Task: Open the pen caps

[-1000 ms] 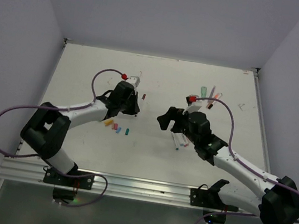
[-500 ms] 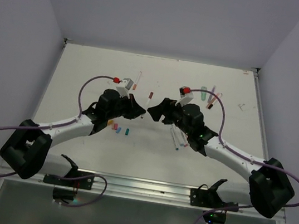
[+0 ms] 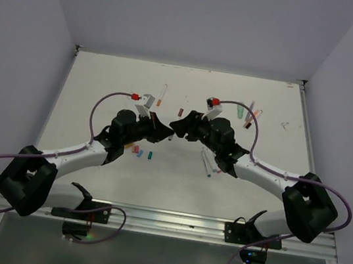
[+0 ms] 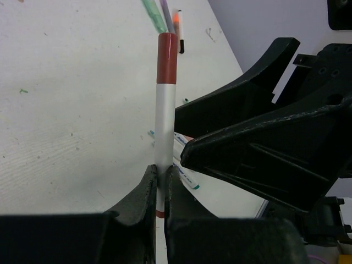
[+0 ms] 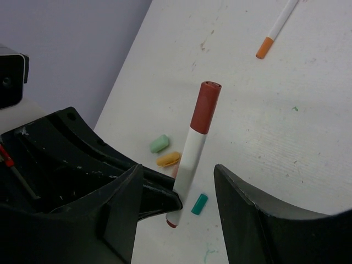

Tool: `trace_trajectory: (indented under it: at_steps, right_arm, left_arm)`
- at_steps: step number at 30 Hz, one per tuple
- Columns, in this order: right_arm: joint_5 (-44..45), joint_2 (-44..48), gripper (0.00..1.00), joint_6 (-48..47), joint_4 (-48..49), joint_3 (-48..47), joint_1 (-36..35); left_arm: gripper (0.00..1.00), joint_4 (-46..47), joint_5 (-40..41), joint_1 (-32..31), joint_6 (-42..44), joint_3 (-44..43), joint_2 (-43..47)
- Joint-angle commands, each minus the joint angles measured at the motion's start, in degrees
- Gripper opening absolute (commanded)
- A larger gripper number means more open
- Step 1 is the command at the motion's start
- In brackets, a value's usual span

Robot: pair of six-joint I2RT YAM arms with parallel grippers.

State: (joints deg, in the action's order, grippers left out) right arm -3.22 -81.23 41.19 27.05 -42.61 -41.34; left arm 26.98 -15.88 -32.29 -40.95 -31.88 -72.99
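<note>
A white pen (image 4: 164, 118) with a dark red cap (image 4: 167, 58) is held above the table, my left gripper (image 4: 159, 177) shut on its lower barrel. From the top, the left gripper (image 3: 162, 130) and the right gripper (image 3: 178, 128) meet tip to tip at mid-table, the red cap (image 3: 181, 112) just beyond them. My right gripper (image 5: 179, 192) stands open, one finger on each side of the pen (image 5: 190, 159), with gaps on both sides. The cap (image 5: 205, 107) sticks out past its fingertips. Loose caps lie below: mint green (image 5: 160, 144), orange (image 5: 168, 159) and teal (image 5: 199, 203).
An orange-tipped pen (image 3: 163, 95) lies at the back left of centre. Several pens (image 3: 249, 113) lie at the back right, and three more (image 3: 210, 163) under the right arm. Loose caps (image 3: 138, 150) sit beside the left arm.
Both arms have swung in and met over mid-table. The left gripper brought the red-capped pen along, and the right gripper's jaws have narrowed around it.
</note>
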Motion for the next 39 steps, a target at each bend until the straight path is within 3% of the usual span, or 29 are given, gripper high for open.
trace_trajectory:
  at_steps: [1, 11, 14, 16, 18, 20, 24, 28, 29, 33, 39]
  right_arm:
    - [-1.08, -1.03, 0.57, 0.91, 4.76, -2.22, 0.12]
    - [-4.41, -3.58, 0.44, 1.79, 7.49, -1.6, 0.12]
    - [-7.13, -4.02, 0.33, 1.09, 8.46, -1.42, 0.12]
    - [-8.37, -3.76, 0.21, 0.21, 8.55, -1.25, 0.12]
    - [-9.08, -2.8, 0.06, -0.4, 8.46, -0.64, 0.03]
    - [-9.52, -2.0, 0.0, -1.81, 7.94, 0.07, 0.21]
    - [-10.4, 0.45, 0.0, -4.97, 3.9, 0.33, 0.21]
    - [-13.72, 2.57, 0.0, -11.11, -2.52, -0.02, 0.38]
    - [-15.04, 3.09, 0.0, -12.44, -4.27, -0.02, 0.3]
    - [-20.32, 3.62, 0.0, -16.84, -8.76, -0.19, 0.39]
    - [-23.93, 2.75, 0.0, -19.57, -10.88, -0.72, 0.39]
  left_arm:
    - [0.0, 5.36, -1.26, -0.58, -1.24, 0.94, 1.62]
    - [0.0, 8.7, -0.73, -0.84, -1.94, 2.7, 3.47]
    - [0.0, 9.32, -0.99, -0.93, -1.86, 2.96, 3.29]
    - [0.0, 8.36, -1.0, -0.93, -0.8, 2.7, 3.56]
    - [0.07, 6.34, -0.73, -0.93, -0.01, 2.35, 3.99]
    - [0.21, 5.1, 0.05, -0.93, 1.13, 2.0, 4.43]
    - [0.43, 3.08, 0.5, -0.58, 2.71, 1.64, 5.49]
    - [0.77, 1.85, -0.64, 1.61, 4.56, 0.95, 6.98]
    - [0.81, 1.67, -2.04, 2.49, 4.74, 0.77, 7.42]
    - [0.88, 2.46, -7.67, 7.06, 5.09, -2.3, 6.64]
    - [0.82, 5.53, -13.82, 7.16, 3.16, -5.38, 3.56]
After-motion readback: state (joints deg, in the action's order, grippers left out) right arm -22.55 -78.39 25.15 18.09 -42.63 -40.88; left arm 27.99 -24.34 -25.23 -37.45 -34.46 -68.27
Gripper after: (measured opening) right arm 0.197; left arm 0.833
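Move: The right hand's half-open fingers face the upright, dark-red-capped marker, its middle about 2 cm left of this hand, 1 cm ahead and level. The left hand still pinches the marker low on its body; the dark red cap is some 6 cm above this hand, 2 cm ahead and 1 cm right. The teal cap lies about 6 cm left of the left hand, 3 cm back and 15 below; the white markers are roughly 13 cm right of the right hand, 3 back and 17 below. The right hand eases about 2 cm left onto the white body of the marker and shuts its fingers on it just above the left hand's grip, while the left hand holds the marker nearly still, drifting only about 1 cm back and up. Then the left fingers open wide, let go and rise some 5 cm with a small shift to the left and forward, as the right hand keeps its pinch and draws the marker back about 5 cm, turning roughly 20 degrees counter-clockwise, first lifting slightly and then sinking. ##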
